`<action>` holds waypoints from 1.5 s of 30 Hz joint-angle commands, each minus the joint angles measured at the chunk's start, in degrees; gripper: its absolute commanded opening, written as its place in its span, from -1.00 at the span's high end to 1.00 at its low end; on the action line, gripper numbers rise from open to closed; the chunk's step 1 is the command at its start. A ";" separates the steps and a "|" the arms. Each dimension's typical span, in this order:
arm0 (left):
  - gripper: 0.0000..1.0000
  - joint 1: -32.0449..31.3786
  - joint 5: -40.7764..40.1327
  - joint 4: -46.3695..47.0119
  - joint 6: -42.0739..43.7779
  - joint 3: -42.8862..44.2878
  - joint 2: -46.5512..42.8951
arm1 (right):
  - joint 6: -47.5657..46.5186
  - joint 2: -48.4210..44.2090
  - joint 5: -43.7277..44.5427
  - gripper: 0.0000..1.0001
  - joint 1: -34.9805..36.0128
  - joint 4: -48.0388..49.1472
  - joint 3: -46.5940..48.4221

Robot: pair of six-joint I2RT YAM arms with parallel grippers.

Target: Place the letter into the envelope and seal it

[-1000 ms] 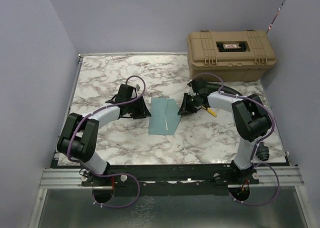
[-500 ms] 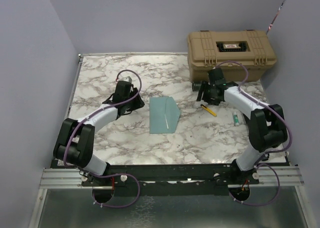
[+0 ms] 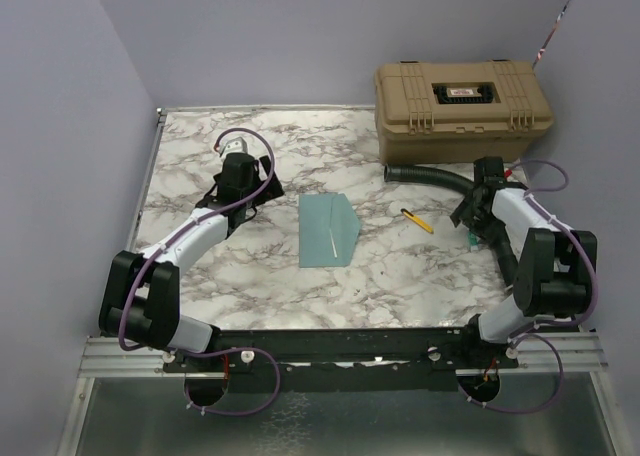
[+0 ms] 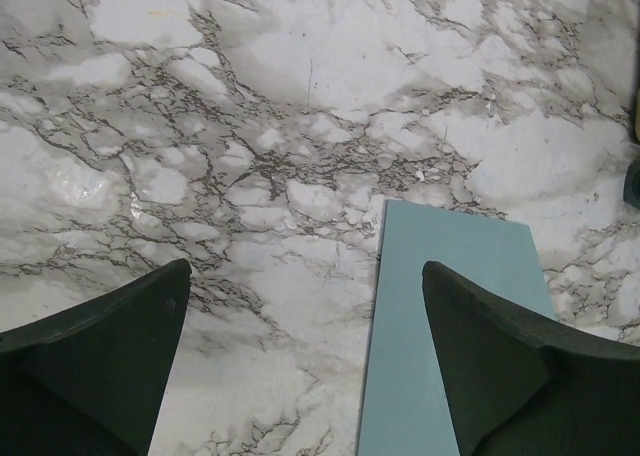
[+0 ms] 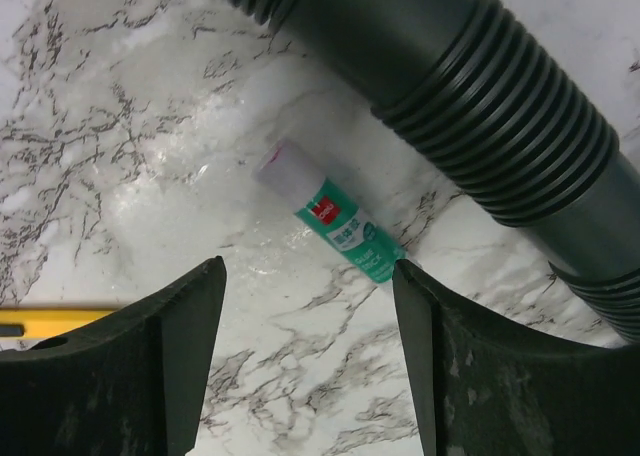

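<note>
The teal envelope (image 3: 328, 231) lies flat at the table's middle with its pointed flap open to the right; a thin pale sliver shows on its face. The letter is hidden. My left gripper (image 3: 258, 194) hangs open to the left of the envelope and a little behind it. In the left wrist view the envelope (image 4: 450, 326) runs under the right finger, and the left gripper (image 4: 305, 271) spans bare marble. My right gripper (image 3: 474, 221) is open at the right, over a green-and-white glue stick (image 5: 340, 226) that lies just beyond the right gripper (image 5: 308, 271).
A tan hard case (image 3: 462, 96) stands at the back right. A black ribbed hose (image 3: 430, 174) curves in front of it and passes close above the glue stick (image 3: 470, 238). A yellow utility knife lies between the envelope and my right gripper.
Both grippers have opened and drawn away from the envelope's sides. The left went back and left; the right swung to the right, over the glue stick. The envelope has stayed put.
</note>
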 commanded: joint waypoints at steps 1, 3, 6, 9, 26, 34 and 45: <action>-0.98 0.60 0.20 0.51 1.53 0.71 -0.08 | 0.48 1.79 0.46 -0.43 -2.81 0.51 -0.23; -0.98 0.60 1.50 1.11 1.51 0.86 0.28 | -0.93 2.31 -0.66 -0.43 -3.72 1.55 -0.26; -0.98 0.58 3.95 2.38 0.92 0.87 0.42 | -4.36 3.31 -2.78 -0.43 -4.09 3.31 0.12; -0.98 0.57 6.40 4.88 -0.17 0.23 0.27 | -6.59 5.70 -5.15 -0.38 -4.40 3.58 1.14; -0.97 0.60 11.84 7.20 -2.89 -3.58 -3.05 | -7.71 4.84 -4.73 0.47 -4.56 4.12 -2.21; -0.97 0.33 21.16 7.92 -3.05 -4.19 -2.40 | -7.58 -2.81 -9.83 0.90 -4.50 4.78 -3.64; -0.98 -8.84 34.30 19.18 -6.86 0.07 -1.83 | 7.20 -23.12 -36.76 0.94 4.24 24.89 -7.53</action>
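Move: The glue stick lies almost under the open right hand, about 1 cm farther out, 1 cm to its right and 3 cm below. Beside it the hose runs some 9 cm to that hand's right and 1 cm farther out, and the yellow knife is roughly 15 cm left and 6 cm farther out. From the left hand, the envelope is about 17 cm right, 6 cm back and 12 cm down, and the glue stick about 59 cm right and 8 cm back. The right hand sinks nearly 3 cm, easing about 1 cm to its right, and shuts its fingers around the glue stick, then lifts it some 11 cm while swinging about 8 cm left and a little forward towards the knife's side, the fingertips tilting up and out. The left hand, empty and wide open, drifts right towards the envelope by about 10 cm, mostly late on, coming back and rising some 4 cm each as it turns clockwise and its left side dips. ##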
